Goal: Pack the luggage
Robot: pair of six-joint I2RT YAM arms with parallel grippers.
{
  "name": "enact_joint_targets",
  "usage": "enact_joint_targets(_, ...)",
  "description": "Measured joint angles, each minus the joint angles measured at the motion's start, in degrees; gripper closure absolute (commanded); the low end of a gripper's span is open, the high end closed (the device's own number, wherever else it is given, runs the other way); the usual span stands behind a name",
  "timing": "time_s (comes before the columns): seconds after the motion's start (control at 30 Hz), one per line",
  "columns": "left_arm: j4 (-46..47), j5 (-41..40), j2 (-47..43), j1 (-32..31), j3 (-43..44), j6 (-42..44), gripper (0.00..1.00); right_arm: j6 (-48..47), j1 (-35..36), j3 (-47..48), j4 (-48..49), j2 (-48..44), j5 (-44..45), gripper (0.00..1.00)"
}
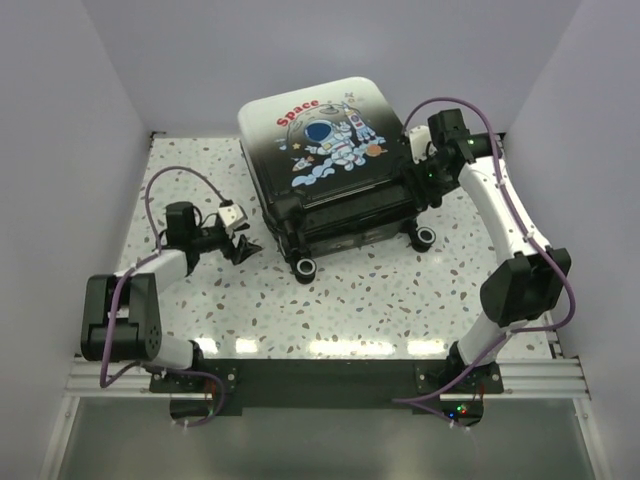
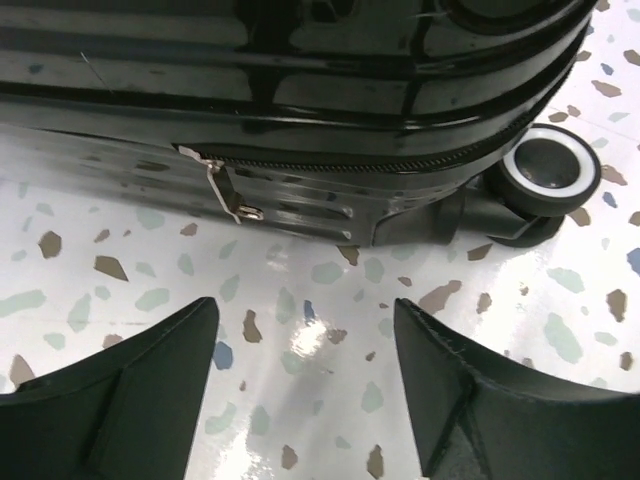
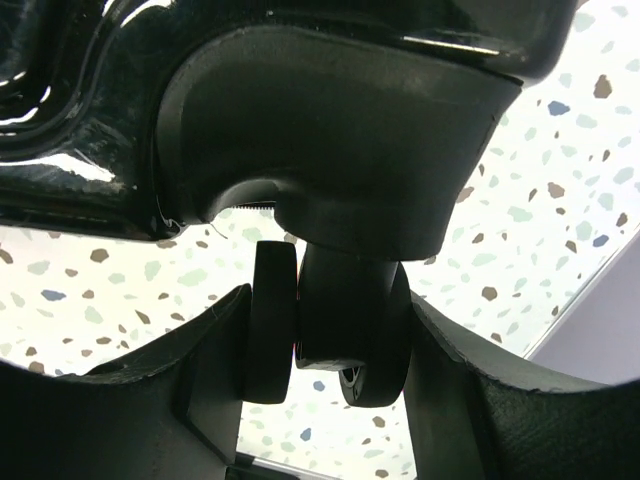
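The luggage (image 1: 320,150) lies flat and closed on the speckled table (image 1: 380,300), its astronaut print and red "Space" word facing up. At its right side, my right gripper (image 1: 415,178) is shut on one of its black twin wheels (image 3: 330,330), a finger pressed against each side. My left gripper (image 1: 243,247) hovers low over the table just left of the case's near corner. It stands open (image 2: 305,330) with only bare table between its fingers. Ahead of it are the open zipper seam, the silver zipper pull (image 2: 228,190) and a white-rimmed wheel (image 2: 548,172).
Two more wheels (image 1: 305,267) (image 1: 426,237) stick out of the case's near end. White walls enclose the table on the left, back and right. The table's right edge (image 3: 580,300) lies close behind the gripped wheel.
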Motion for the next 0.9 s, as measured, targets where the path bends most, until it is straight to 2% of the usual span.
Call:
enact_joint_targets(0.2,5.51,0.37,3.39,-0.81,1.70,-0.66,0.36,-0.39,0.04,-2.38,0.98,0.17,0.31,1.00)
enact_joint_targets(0.37,9.92,0.76,6.16,-2.12,3.37,-1.73,0.41,-0.44,0.04,-4.33,2.14,0.15,0.87,1.00)
enact_joint_targets(0.57,12.66,0.81,9.49,-3.89,5.86,-2.67,0.48,-0.44,0.02,-4.48,2.29,0.13,0.94,1.00)
enact_joint_targets(0.67,12.85,0.94,10.21,-4.17,6.56,-2.71,0.55,-0.46,0.04,-4.48,2.27,0.11,0.96,1.00)
enact_joint_targets(0.77,12.63,0.98,10.97,-4.50,7.61,-2.64,0.67,-0.50,0.02,-4.48,2.29,0.07,1.01,1.00)
enact_joint_targets(0.8,12.50,0.98,11.34,-4.52,8.09,-2.64,0.75,-0.52,0.02,-4.48,2.29,0.04,1.01,1.00)
enact_joint_targets(0.87,11.74,0.98,12.41,-4.52,9.42,-2.38,0.85,-0.55,0.02,-4.48,2.27,-0.02,1.05,1.00)
enact_joint_targets(0.9,11.30,0.98,12.85,-4.52,9.97,-2.14,0.94,-0.55,0.02,-4.48,2.29,-0.09,1.07,1.00)
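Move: The zipper pull on the suitcase's left flank lies about 6 cm ahead of the open left hand and 3 cm to its right, roughly 1 cm higher. The near left wheel is some 11 cm to this hand's right and 3 cm back, a little lower. The right hand already holds the upper right wheel between its fingers; the lower right wheel is about 7 cm back from it and 12 cm below, and the zipper pull about 31 cm to its left, 2 cm back and 10 cm below. Reaching in along the case's left flank, the left hand goes forward about 6 cm and some 3 cm to the right, rising slightly, towards the zipper pull, its fingers narrowing steadily until nearly shut at the seam, seemingly on the pull. The right hand keeps its grip on the upper right wheel, sinks about 2 cm early on, then holds there. ##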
